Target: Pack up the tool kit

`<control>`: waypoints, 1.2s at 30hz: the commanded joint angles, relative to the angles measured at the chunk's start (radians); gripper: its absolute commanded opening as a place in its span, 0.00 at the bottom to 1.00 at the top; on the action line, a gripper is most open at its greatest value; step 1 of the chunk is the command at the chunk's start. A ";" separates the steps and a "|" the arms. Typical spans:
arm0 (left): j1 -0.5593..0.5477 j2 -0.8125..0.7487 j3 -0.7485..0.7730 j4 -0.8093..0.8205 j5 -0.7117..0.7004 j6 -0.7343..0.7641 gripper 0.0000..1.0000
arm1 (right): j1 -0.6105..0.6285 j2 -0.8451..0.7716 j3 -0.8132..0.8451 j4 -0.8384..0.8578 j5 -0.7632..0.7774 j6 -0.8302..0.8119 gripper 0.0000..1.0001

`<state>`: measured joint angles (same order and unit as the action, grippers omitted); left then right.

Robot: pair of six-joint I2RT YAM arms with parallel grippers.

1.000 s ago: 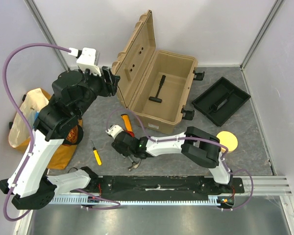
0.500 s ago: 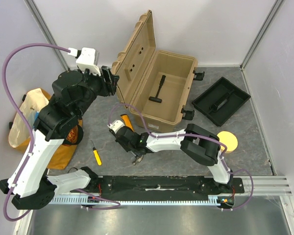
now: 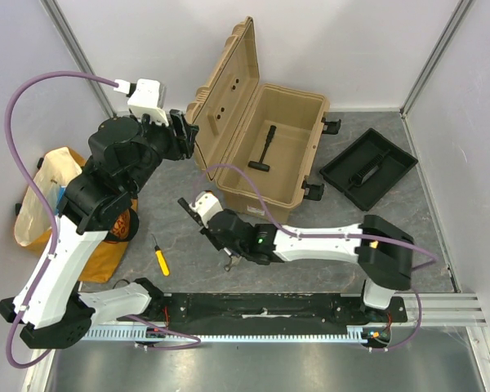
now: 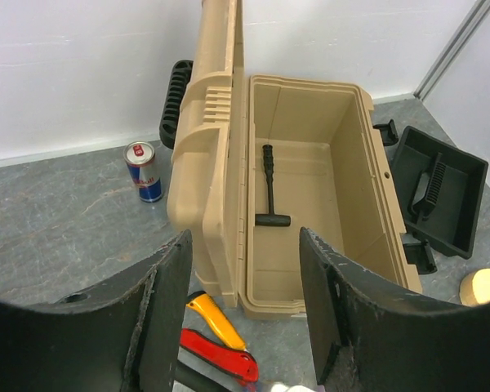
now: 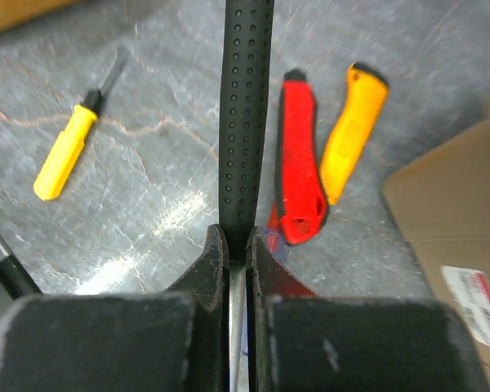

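The tan tool case (image 3: 261, 202) stands open at the back with its lid (image 3: 224, 90) up; a black hammer (image 3: 264, 151) lies inside and also shows in the left wrist view (image 4: 269, 184). My right gripper (image 3: 219, 230) is shut on a tool with a black dotted handle (image 5: 245, 106) and a silver shaft, held above the floor in front of the case. Below it lie a red knife (image 5: 300, 159), an orange knife (image 5: 353, 131) and a yellow screwdriver (image 5: 65, 151). My left gripper (image 3: 184, 135) is open and empty, high beside the lid.
A black insert tray (image 3: 367, 167) lies right of the case, and a yellow disc (image 3: 379, 234) lies in front of it. A drink can (image 4: 144, 170) stands behind the lid. A yellow bag (image 3: 53, 204) sits at the left wall. The screwdriver (image 3: 160, 256) lies at front left.
My right arm has stretched out and carried the held tool a little right and toward the case. The left arm has not moved.
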<state>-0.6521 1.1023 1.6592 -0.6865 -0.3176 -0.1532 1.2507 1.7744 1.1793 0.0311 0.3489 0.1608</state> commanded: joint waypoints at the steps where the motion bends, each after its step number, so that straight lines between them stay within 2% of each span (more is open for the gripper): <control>1: -0.003 -0.012 0.017 0.016 -0.063 -0.032 0.61 | 0.015 -0.151 -0.049 0.118 0.128 -0.010 0.00; 8: -0.003 -0.068 -0.022 0.087 -0.104 -0.071 0.61 | 0.024 -0.406 -0.158 0.222 0.370 -0.046 0.00; 16: -0.001 -0.076 -0.038 0.127 -0.107 -0.088 0.61 | 0.016 -0.498 -0.202 0.291 0.556 -0.132 0.00; 23: -0.001 -0.052 -0.035 0.145 -0.087 -0.095 0.62 | -0.108 -0.477 -0.104 0.233 0.636 -0.122 0.00; 29: -0.003 -0.015 -0.026 0.163 -0.058 -0.101 0.62 | -0.292 -0.386 0.034 0.196 0.645 -0.067 0.00; 32: -0.001 0.007 -0.018 0.174 -0.038 -0.111 0.63 | -0.376 -0.299 0.101 0.170 0.625 -0.043 0.00; 36: -0.001 0.040 -0.010 0.176 -0.035 -0.114 0.63 | -0.471 -0.189 0.163 0.153 0.521 0.011 0.00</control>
<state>-0.6521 1.1191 1.6291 -0.5652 -0.3653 -0.2283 0.8444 1.5028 1.2659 0.1905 0.9352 0.0998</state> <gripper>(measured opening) 0.625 0.042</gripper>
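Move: My right hand already holds the claw hammer by its black grip. The open toolbox's middle is about 24 cm ahead, 20 cm to my right and roughly level; the mallet on its floor lies some 28 cm ahead, 19 cm right and 9 cm below. Under me, 11 cm down, the red folding tool lies 6 cm ahead, 1 cm right. From my left hand the toolbox is 18 cm ahead, 16 cm right and 35 cm below. Keeping my right fingers shut on the hammer, I first raise it some 17 cm while swinging right, then carry it forward and right over the near part of the open toolbox, about 20 cm right and 17 cm forward in all. The wrist turns some 50 degrees clockwise and the fingers tip up towards level. My empty left hand lifts a couple of centimetres and eases partly back. ##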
